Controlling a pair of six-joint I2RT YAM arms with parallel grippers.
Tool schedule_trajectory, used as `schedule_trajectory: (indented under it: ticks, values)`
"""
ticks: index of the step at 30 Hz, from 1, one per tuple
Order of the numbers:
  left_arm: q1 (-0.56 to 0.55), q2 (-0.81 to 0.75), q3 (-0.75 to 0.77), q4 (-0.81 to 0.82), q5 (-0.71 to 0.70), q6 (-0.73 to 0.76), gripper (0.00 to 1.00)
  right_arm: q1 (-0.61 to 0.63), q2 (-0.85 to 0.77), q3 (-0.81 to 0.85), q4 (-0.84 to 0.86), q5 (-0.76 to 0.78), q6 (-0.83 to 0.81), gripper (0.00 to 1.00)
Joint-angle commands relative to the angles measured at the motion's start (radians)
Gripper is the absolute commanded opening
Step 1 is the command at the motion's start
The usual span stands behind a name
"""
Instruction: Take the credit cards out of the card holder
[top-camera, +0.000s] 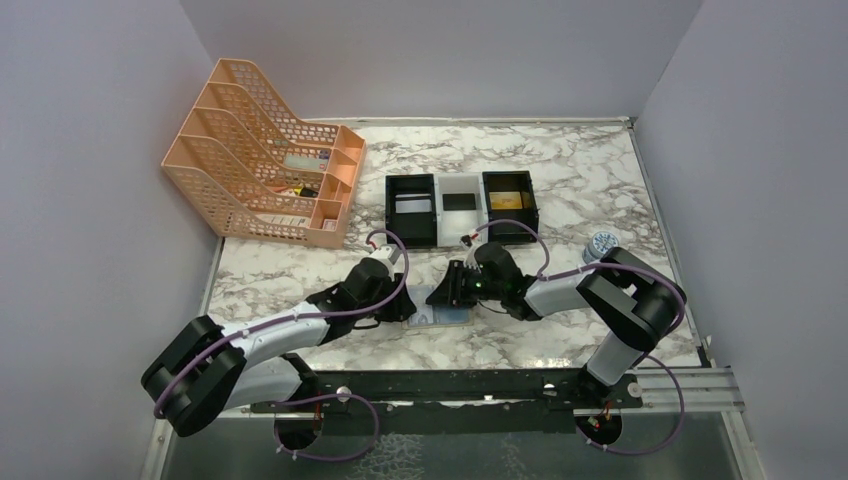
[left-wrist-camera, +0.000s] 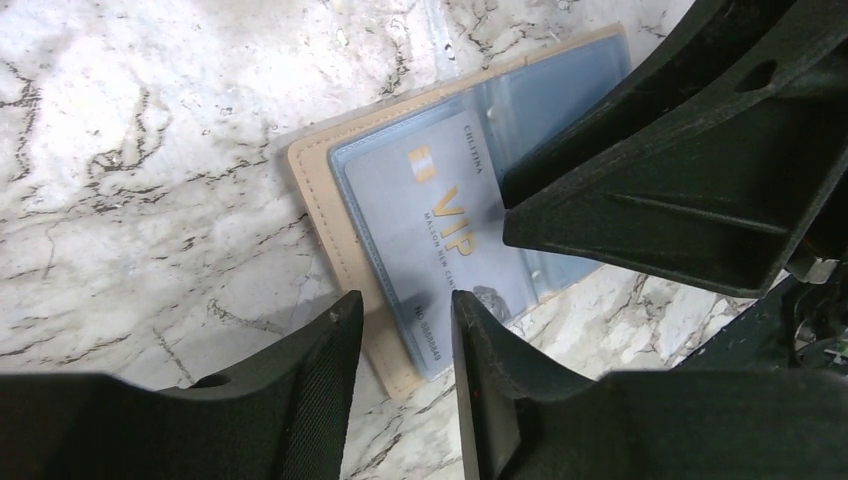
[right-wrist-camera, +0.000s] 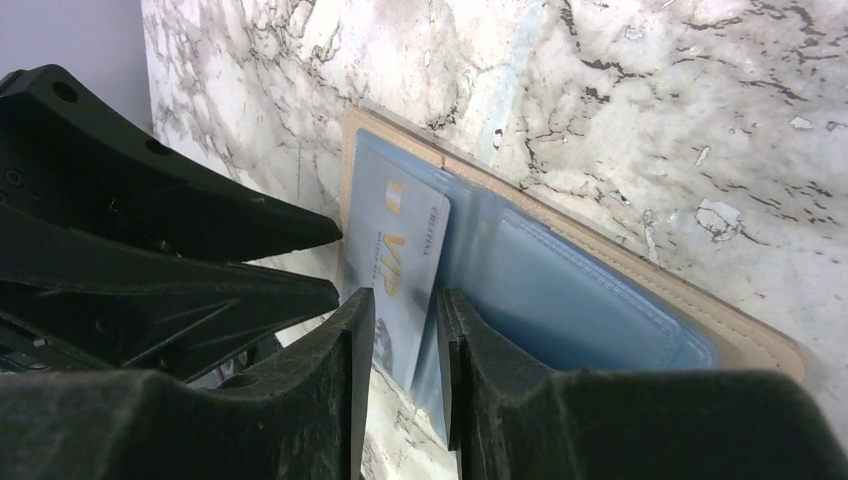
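Note:
The card holder (top-camera: 440, 306) lies open on the marble between both grippers, tan rim (left-wrist-camera: 318, 205) outside, grey-blue sleeves (right-wrist-camera: 590, 290) inside. A pale VIP credit card (left-wrist-camera: 440, 235) sticks partly out of its left sleeve (right-wrist-camera: 395, 245). My left gripper (top-camera: 412, 305) is low at the holder's left end; its jaws (left-wrist-camera: 405, 305) stand apart, straddling the holder's left edge. My right gripper (top-camera: 456, 290) bears on the holder's middle, its jaws (right-wrist-camera: 405, 300) narrowly apart with the card's corner and a clear sleeve leaf in the gap. Its fingers (left-wrist-camera: 650, 180) hide part of the holder's right half.
Behind the holder stand a black tray (top-camera: 411, 208) with a pale card, a white tray (top-camera: 461, 200) with a dark card, and a black tray (top-camera: 510, 205) with a gold card. An orange file rack (top-camera: 265, 175) fills the back left. A small round object (top-camera: 600, 243) lies right.

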Motion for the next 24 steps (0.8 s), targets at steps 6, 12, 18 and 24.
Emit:
schedule_trajectory:
  ticks: [6,12,18,24]
  values:
    - [-0.024,0.047,0.042,-0.019,-0.006,0.036,0.33,-0.005,-0.009,-0.023,-0.015,0.009,-0.008,0.28]
    - [-0.031,0.095,0.028,-0.013,-0.013,0.042,0.21,-0.005,-0.006,-0.033,0.021,-0.01,0.012,0.21]
    - [-0.034,0.092,0.032,-0.052,-0.063,0.045,0.16,-0.007,-0.009,-0.067,0.1,-0.028,0.053,0.04]
    - [-0.034,0.108,0.041,-0.066,-0.064,0.055,0.15,-0.019,-0.003,-0.081,0.167,-0.078,0.076,0.01]
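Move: The VIP card's middle is about 3 cm right of the left hand and 1 cm ahead, roughly 1 cm below its fingertips; from the right hand it lies about 2 cm left, level front to back, and 1 cm below. The open card holder's middle is some 6 cm right and 1 cm ahead of the left hand, or 1 cm right and 1 cm back of the right. The three-part tray sits about 20 cm ahead and 6 cm right of the right hand. The right hand shuts its fingers fully on the VIP card's right-hand edge, where it shows out of the clear pocket, easing about 1 cm back and to the right while dipping slightly and then rising a touch. Meanwhile the left hand sinks about 1 cm beside the card and draws its fingers most of the way together, its tips coming down onto the card holder's left margin at the pocket's edge to steady it, with hardly any wrist turn. ##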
